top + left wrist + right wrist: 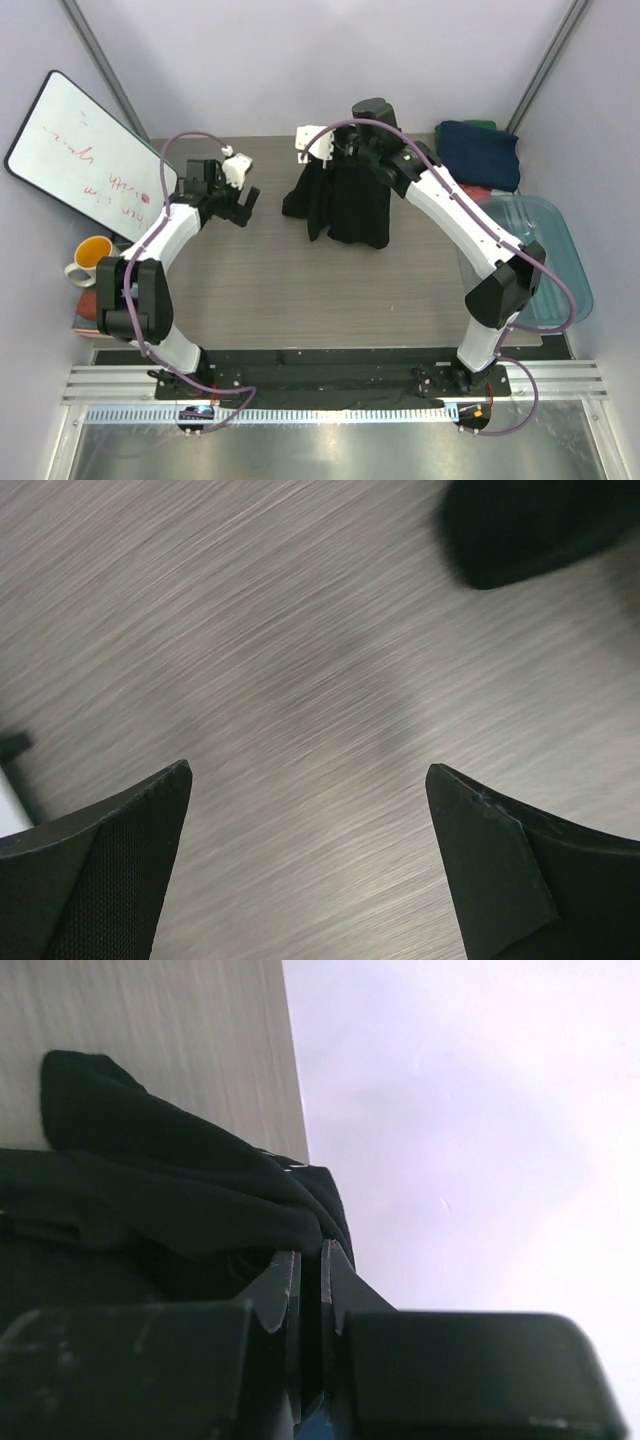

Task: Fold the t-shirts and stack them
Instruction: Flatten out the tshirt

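Observation:
A black t-shirt [340, 200] hangs bunched from my right gripper [345, 150] near the table's far middle, its lower part resting on the table. In the right wrist view the jaws stand almost together, pinching a fold of the black cloth [170, 1200] at the gripper [310, 1250]. My left gripper [243, 205] is open and empty, low over bare table left of the shirt; in the left wrist view [310, 780] a corner of the black cloth [530, 525] shows at the top right. A folded navy t-shirt [480, 152] lies at the far right, with green [478, 125] and coral-red [478, 192] cloth edges showing beside it.
A translucent blue plastic tub [545, 265] stands at the right edge. A whiteboard [85, 155] leans at the far left, with a yellow-and-white mug [88, 260] below it. Grey walls close the table behind and at both sides.

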Controlling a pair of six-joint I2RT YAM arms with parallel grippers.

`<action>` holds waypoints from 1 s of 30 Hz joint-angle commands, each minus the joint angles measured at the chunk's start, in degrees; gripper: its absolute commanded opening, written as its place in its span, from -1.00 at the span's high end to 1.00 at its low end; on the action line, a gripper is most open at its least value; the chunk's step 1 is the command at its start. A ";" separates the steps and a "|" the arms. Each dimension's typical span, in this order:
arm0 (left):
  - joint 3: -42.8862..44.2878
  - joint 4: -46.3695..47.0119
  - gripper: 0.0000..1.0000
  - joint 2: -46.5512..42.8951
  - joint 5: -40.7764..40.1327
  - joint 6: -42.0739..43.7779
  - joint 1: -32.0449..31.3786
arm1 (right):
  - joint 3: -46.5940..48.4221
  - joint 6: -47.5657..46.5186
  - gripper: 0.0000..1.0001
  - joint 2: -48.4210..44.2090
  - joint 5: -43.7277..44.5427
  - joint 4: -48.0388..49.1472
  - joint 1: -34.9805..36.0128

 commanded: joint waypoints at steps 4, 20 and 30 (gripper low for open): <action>8.19 2.99 -1.00 6.57 16.28 0.68 -2.24 | -5.08 -7.83 0.98 -8.02 -3.46 14.47 -1.80; 37.11 13.09 -0.99 32.85 37.39 -9.52 -4.00 | -12.19 -10.39 0.98 -16.19 -18.59 8.77 -1.63; 43.27 13.90 -0.99 36.37 55.57 -16.45 -4.17 | -23.45 -21.35 0.98 -18.13 -25.19 9.13 -1.71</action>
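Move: The open left hand has the black t-shirt's hanging middle about 24 cm to its right, level with it in reach and some 4 cm higher; the whiteboard is about 36 cm to its left and 12 cm farther out. The right hand still pinches the t-shirt, whose middle hangs roughly 17 cm below it, 3 cm back and 2 cm right. From the right hand the folded pile lies some 34 cm right and 19 cm ahead, 32 cm down; the bin about 46 cm right, 11 cm back and equally low. Rightward about 17 cm and forward some 11, the left hand sweeps towards the t-shirt's held top, fingers staying wide open as it swings clockwise, rolls left side down and rises a little at the end. After a brief nudge forward and right, the right hand keeps its pinch and draws the shirt back about 8 cm, arcing up then down and turning counter-clockwise. ##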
